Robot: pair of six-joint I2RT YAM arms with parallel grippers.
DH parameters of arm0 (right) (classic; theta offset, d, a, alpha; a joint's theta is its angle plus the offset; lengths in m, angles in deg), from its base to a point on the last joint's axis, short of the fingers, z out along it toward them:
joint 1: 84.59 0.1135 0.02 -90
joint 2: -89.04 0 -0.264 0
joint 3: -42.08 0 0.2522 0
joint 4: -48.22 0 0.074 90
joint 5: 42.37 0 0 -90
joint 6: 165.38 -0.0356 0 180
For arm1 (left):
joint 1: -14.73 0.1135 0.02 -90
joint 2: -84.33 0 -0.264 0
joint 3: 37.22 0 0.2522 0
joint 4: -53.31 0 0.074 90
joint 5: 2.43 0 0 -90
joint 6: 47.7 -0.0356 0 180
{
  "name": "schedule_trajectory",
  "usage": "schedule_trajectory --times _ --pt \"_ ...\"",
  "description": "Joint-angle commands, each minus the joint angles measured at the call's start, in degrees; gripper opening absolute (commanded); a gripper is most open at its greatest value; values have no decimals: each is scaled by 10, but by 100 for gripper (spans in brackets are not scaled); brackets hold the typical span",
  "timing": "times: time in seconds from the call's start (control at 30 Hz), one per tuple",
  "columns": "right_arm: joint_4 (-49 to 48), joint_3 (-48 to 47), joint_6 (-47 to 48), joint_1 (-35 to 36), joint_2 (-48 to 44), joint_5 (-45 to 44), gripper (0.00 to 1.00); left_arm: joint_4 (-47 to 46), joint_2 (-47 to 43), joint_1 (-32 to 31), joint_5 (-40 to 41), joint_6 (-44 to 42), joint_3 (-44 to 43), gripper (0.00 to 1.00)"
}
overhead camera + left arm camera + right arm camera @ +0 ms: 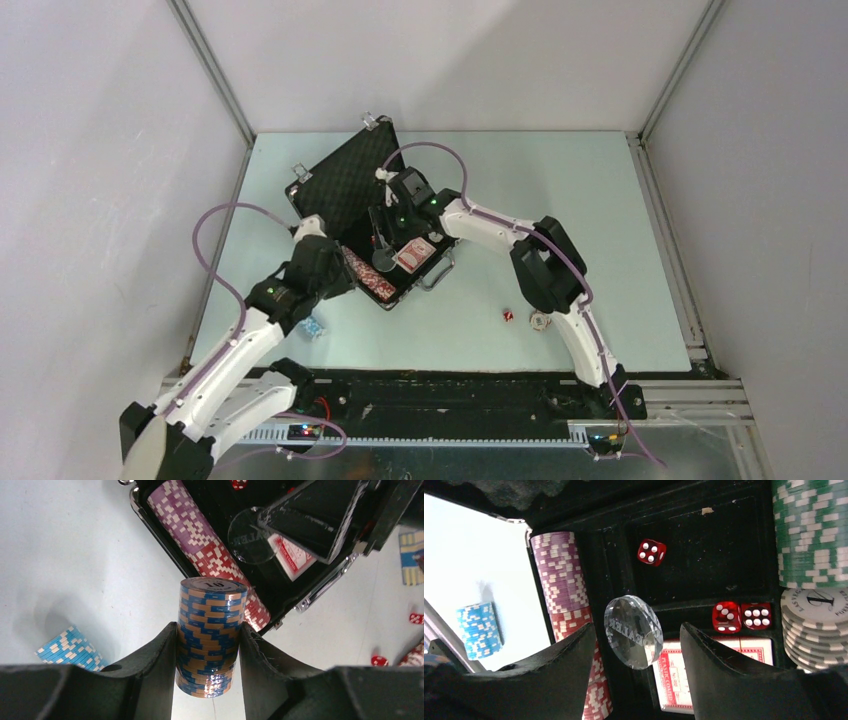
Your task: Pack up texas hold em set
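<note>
The black case [345, 180] lies open at the table's back left, its foam-lined lid up. My left gripper [209, 630] is shut on a stack of blue-and-tan chips [210, 610], just outside the case's near corner. In the case lie a purple-and-red chip row [559, 575], green chips [811, 530], grey-white chips [814, 625], three red dice [651, 551] and a red card deck [671, 675]. My right gripper [636, 630] hangs open over the case. A clear dealer button [633, 632] sits tilted between its fingertips, with a gap on each side.
A light-blue chip stack [315, 327] lies on the table beside my left arm. A red die [508, 315] and a red-and-white chip [540, 322] stack lie right of the case. The case's silver handle [440, 272] faces the front.
</note>
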Motion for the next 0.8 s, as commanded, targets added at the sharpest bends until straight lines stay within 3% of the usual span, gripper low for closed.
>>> schedule_trajectory --times 0.0,0.23,0.53,0.77 --pt "27 -52 -5 3 36 0 64 -65 -5 28 -12 41 -37 0" --pt "55 -75 -6 5 53 43 59 -87 9 67 -19 63 -50 0" --pt "57 -63 4 2 38 80 16 -124 51 79 -17 76 -69 0" --pt "55 -73 -9 -9 56 126 16 -138 92 80 9 106 -75 0"
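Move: The clear dealer button leans between the right hand's open fingers, some 3 cm below and 1 cm nearer the base. The purple-and-red chip row lies about 4 cm back and 3 cm left of that hand; the card pack is level with it, 6 cm right. From the left hand, already holding the blue-and-orange stack, that row is about 6 cm ahead, 2 cm right and 9 cm down; the button is 9 cm ahead, 5 cm right. The dealer button is pinched on its faces as the right hand sinks about 3 cm around it, easing slightly back, shuts its fingers and then comes up some 1.5 cm. Meanwhile the held blue-and-orange stack goes forward about 5 cm towards the chip row in the case, rising a little before dipping, as the left wrist turns slightly counter-clockwise. ##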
